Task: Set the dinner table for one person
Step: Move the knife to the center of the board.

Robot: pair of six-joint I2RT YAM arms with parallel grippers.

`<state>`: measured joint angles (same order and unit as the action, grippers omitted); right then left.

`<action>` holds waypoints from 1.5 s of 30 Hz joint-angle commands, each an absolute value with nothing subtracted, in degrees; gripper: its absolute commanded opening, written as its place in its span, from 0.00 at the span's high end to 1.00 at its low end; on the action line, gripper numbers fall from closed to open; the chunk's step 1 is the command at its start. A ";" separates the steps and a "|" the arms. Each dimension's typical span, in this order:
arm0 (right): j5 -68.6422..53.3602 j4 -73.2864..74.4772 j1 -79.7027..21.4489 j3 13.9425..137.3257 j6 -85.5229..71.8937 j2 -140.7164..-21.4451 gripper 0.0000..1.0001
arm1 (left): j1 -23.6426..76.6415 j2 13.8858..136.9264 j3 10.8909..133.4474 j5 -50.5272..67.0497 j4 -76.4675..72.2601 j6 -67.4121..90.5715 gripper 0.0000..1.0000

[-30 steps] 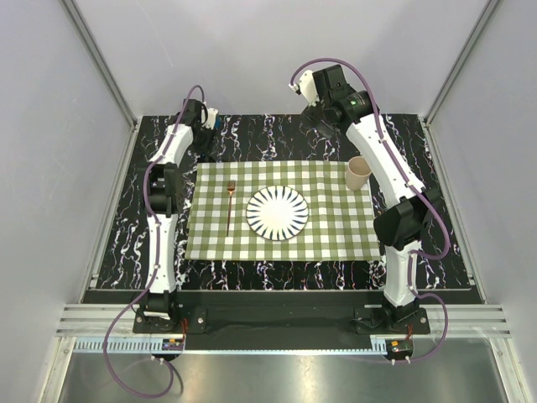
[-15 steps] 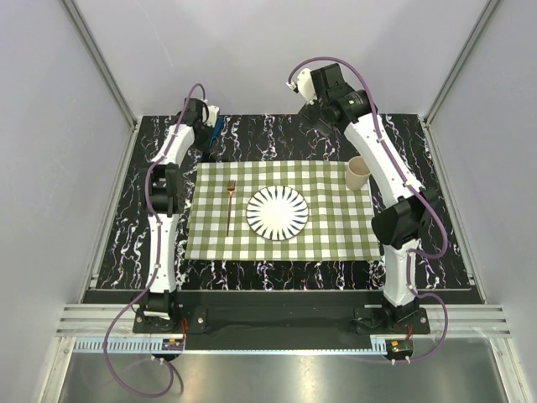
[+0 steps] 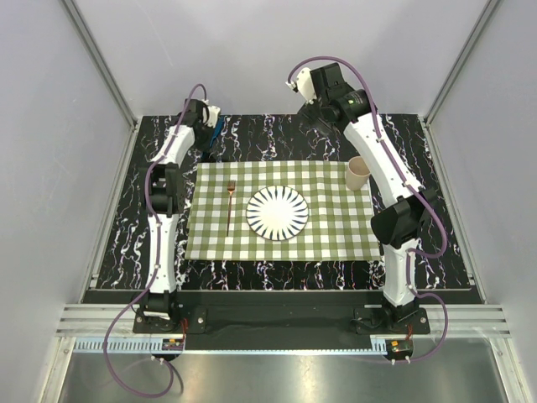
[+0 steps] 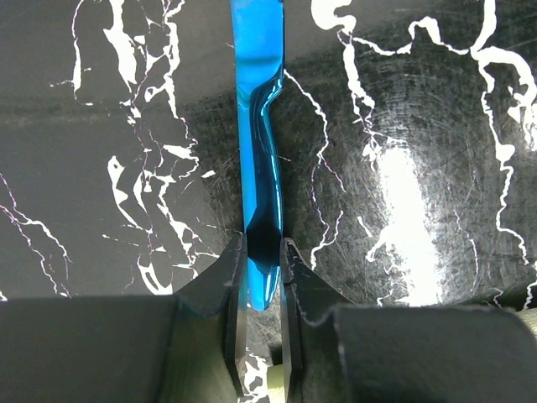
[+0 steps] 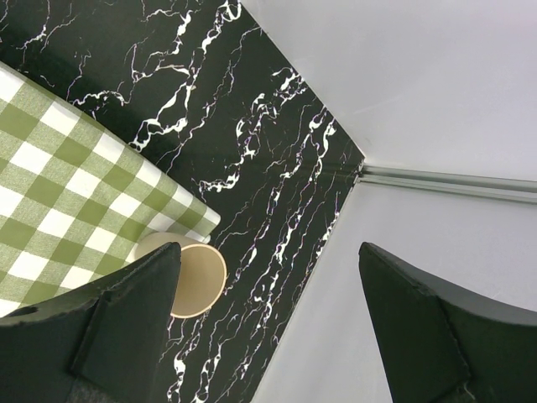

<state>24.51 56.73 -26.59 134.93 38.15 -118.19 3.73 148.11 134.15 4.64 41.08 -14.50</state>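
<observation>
The dinner table (image 3: 277,134) is black with white veins. On it lies a green-and-white checked cloth (image 3: 336,218) with a striped white plate (image 3: 277,211), a copper fork (image 3: 230,206) to the plate's left and a beige paper cup (image 3: 358,172) at the cloth's far right corner. My left gripper (image 3: 213,134) is low at the table's far left. In the left wrist view it (image 4: 262,252) is shut on the end of a shiny blue utensil (image 4: 258,126) lying on the black top. My right gripper (image 3: 312,113) is raised over the back, open and empty (image 5: 268,260).
Grey walls with metal rails close the table in at the back and both sides. In the right wrist view the cup (image 5: 200,280) stands at the cloth's corner (image 5: 59,185), with the bare black tabletop (image 5: 252,151) running to the wall.
My left gripper has shifted slightly at the back left and more of the blue utensil shows beside it. My right arm has drifted a little to the left.
</observation>
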 commanded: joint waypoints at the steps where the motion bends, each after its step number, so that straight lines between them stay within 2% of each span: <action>1: 25.58 55.81 -27.42 138.42 38.76 -118.74 0.06 | 5.62 146.17 128.87 6.68 42.19 -17.92 1.00; 6: 25.40 55.81 -27.42 139.31 38.85 -119.35 0.06 | 7.64 145.02 126.48 6.06 42.98 -20.39 1.00; 27: 24.96 55.81 -27.51 138.96 38.41 -119.71 0.06 | 16.61 145.98 133.59 2.48 45.18 -23.38 1.00; 41: 24.96 55.81 -27.51 139.04 37.88 -119.62 0.06 | 17.58 147.92 136.75 -2.46 45.26 -23.38 0.97; 45: 25.14 55.90 -27.51 139.22 37.88 -119.71 0.06 | 17.75 147.83 137.63 -2.37 44.83 -23.38 0.47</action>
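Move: My left hand already pinches the knife by its near end, low over the bare marble beyond the cloth. The spot for that end lies about 12 cm to the right and 4 cm back, just past the cloth's far edge. From this hand the cloth's far-left corner is some 3 cm back and 1 cm left, the fork 18 cm back and 9 cm right, the plate 18 cm back and 22 cm right. From my raised right hand the spot lies about 24 cm left, 7 cm ahead and 30 cm below. Keeping my pinch on the knife's near end, I carry it with my left hand about 12 cm to the right and a little back, staying low along the cloth's far edge while I turn the hand some 20 degrees clockwise and tip its left side up slightly. There I stop and, right at the end, open my fingers to let go of the knife. ##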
